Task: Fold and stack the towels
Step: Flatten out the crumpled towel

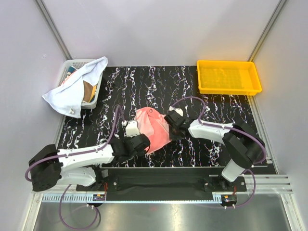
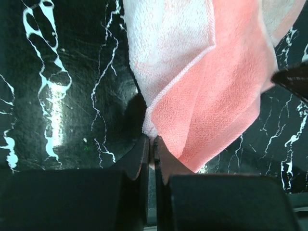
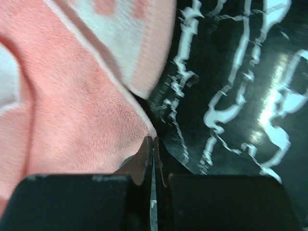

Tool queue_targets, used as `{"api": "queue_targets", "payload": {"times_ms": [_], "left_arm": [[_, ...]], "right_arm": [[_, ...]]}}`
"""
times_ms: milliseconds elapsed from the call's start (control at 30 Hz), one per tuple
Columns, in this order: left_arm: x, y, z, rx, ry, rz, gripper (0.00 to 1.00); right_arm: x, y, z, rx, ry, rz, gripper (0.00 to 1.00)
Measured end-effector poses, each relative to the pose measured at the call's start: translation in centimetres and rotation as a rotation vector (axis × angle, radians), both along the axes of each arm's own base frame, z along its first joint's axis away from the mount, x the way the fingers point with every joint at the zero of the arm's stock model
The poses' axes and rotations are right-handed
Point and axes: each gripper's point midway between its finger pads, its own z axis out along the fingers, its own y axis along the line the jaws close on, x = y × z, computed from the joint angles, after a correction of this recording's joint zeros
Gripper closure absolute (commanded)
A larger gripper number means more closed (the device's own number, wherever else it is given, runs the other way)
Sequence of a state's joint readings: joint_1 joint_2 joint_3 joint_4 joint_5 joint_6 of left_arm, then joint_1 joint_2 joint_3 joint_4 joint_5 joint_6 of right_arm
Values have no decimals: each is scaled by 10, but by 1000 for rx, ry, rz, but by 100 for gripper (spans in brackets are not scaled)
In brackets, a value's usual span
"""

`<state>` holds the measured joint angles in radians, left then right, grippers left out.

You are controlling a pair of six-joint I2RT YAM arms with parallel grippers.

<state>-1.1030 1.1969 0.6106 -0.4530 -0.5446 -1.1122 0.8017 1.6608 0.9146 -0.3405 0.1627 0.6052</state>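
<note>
A pink towel lies rumpled on the black marbled table, between my two grippers. My left gripper is at its near left side. In the left wrist view the left gripper is shut on a white-edged corner of the pink towel. My right gripper is at the towel's right edge. In the right wrist view the right gripper is shut, with a corner of the pink towel pinched at its tips. A white towel hangs over the basket, and a brown towel shows under it.
A white mesh basket stands at the back left of the table. A yellow tray sits at the back right. Grey walls close in the table on the left, right and back.
</note>
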Motion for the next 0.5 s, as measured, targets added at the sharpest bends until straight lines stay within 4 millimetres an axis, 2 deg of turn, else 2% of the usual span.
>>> {"api": "queue_targets", "payload": {"times_ms": [100, 233, 333, 433, 500], "left_arm": [[3, 3, 8, -14, -15, 1, 100], [4, 6, 25, -28, -40, -12, 100], [8, 2, 53, -62, -84, -30, 100], [16, -7, 100, -139, -161, -48, 100], [22, -12, 138, -190, -219, -56, 100]], "right_arm": [[-7, -15, 9, -48, 5, -6, 100], [-5, -22, 50, -44, -49, -12, 100], [6, -17, 105, 24, -148, -19, 100], [17, -13, 169, 106, -266, -30, 100], [24, -11, 213, 153, -347, -35, 100]]}}
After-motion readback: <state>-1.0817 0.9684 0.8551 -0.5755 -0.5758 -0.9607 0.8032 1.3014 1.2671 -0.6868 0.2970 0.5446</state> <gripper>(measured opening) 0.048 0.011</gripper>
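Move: The crumpled peach towel is already pinched by its near side in both hands. Its middle lies about 10 cm ahead of the left hand, 2 cm to its right and 4 cm below; from the right hand it is roughly 5 cm ahead, 7 cm left and 1 cm lower. The white basket stands some 32 cm ahead and 30 cm left of the left hand, the yellow bin about 31 cm ahead and 29 cm right of the right hand. The towel is drawn up off the table by two of its corners, both grippers keeping their shut pinch. The right hand first shifts a little to its right, then climbs fast, about 21 cm in all; the left starts more slowly and rises some 14 cm. Both pairs of fingertips swing up and forward as they go, the right's the more. ##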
